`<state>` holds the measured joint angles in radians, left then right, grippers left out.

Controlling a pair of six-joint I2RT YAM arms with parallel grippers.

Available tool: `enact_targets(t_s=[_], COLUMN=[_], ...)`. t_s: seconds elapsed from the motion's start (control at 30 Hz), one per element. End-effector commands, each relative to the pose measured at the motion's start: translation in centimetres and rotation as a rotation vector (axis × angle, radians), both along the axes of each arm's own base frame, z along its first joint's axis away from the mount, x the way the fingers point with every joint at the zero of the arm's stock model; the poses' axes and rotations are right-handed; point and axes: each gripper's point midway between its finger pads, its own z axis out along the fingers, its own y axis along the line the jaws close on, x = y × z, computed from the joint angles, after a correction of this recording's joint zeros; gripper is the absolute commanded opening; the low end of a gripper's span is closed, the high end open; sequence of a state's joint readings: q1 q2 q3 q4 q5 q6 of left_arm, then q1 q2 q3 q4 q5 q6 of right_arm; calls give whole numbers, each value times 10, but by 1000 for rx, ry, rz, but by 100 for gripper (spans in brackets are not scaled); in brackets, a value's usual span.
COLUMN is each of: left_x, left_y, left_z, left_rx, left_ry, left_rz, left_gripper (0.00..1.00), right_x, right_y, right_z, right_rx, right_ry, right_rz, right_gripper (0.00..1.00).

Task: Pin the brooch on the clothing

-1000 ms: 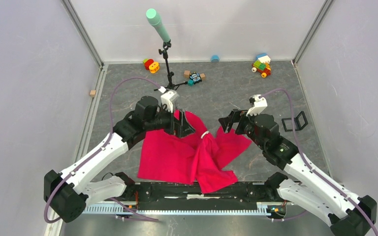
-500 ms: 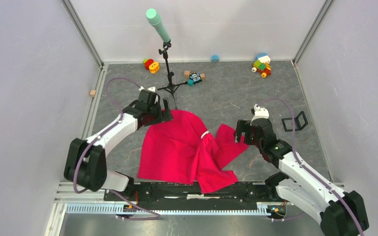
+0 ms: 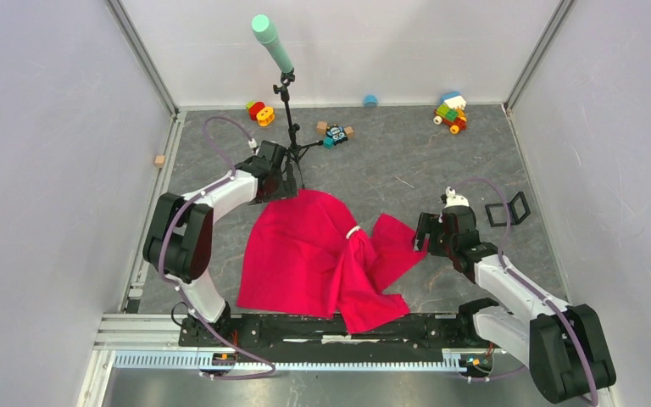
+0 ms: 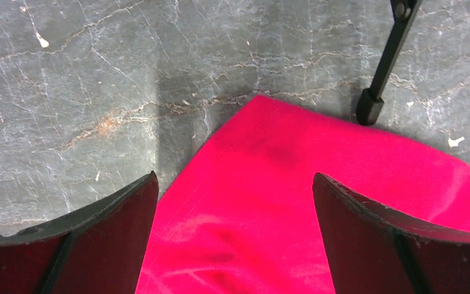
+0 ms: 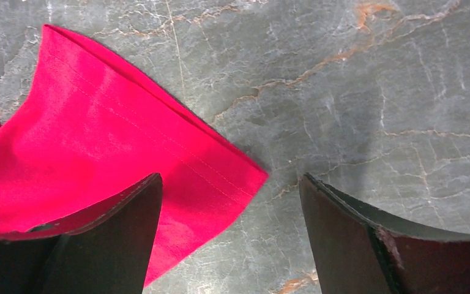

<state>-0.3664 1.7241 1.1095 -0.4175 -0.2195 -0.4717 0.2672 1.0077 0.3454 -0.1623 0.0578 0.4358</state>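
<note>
The clothing point(image 3: 322, 254) is a bright red-pink shirt lying crumpled on the grey table, with a small white band point(image 3: 353, 231) at its bunched middle. The brooch is this white band. My left gripper point(image 3: 281, 180) hangs open low over the shirt's far-left corner; in the left wrist view red fabric point(image 4: 269, 208) fills the space between its fingers point(image 4: 104, 239). My right gripper point(image 3: 424, 233) stands open at the shirt's right corner. In the right wrist view that hemmed corner point(image 5: 208, 165) lies between the jaws, with nothing gripped.
A black tripod stand point(image 3: 288, 110) with a green foam top stands just behind the shirt; one of its feet point(image 4: 368, 110) sits next to the fabric edge. Toy blocks point(image 3: 451, 112) point(image 3: 333, 134) point(image 3: 260, 112) line the back. A black frame point(image 3: 509, 209) lies to the right.
The left gripper has swung from over the shirt's middle out to its far-left corner. The right gripper has moved down and back to the right corner, its jaws narrowing slightly. The shirt's far part lies flatter.
</note>
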Motion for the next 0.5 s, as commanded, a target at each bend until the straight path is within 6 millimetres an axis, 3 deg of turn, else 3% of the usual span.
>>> enact_targets(t_s=[0.0,0.3,0.37,0.47], left_x=[16,25,27,32], left_y=[8,-12,-14,-18], left_z=[2,-15,-18,-23], left_rx=[73,-3,-3,-8], left_ry=[-26,-9,-6,-4], left_rz=[-1,-57,-70,-93], left_gripper=[100,100,99,91], right_x=[6,-3,-4,-4], right_y=[15,27,27,29], right_z=[5,-6,-10,-11], right_rx=[74,146,145,155], right_ry=[-26,8,21,16], right_rz=[44,68,66,67], right_gripper=[83,74,70,55])
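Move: The left hand, open, has the clothing's far-left corner roughly 2 cm ahead, straight in line and 3 cm below; the tripod foot stands about 7 cm to its right and 3 cm ahead. For the right hand, the sleeve tip lies some 2 cm to its left, level fore and aft and 1 cm below; the white band on the clothing is about 25 cm left and 5 cm ahead. Left hand, open, sinks 3 cm to the clothing's corner; right slides 2.5 cm left, half-closing around sleeve tip. ##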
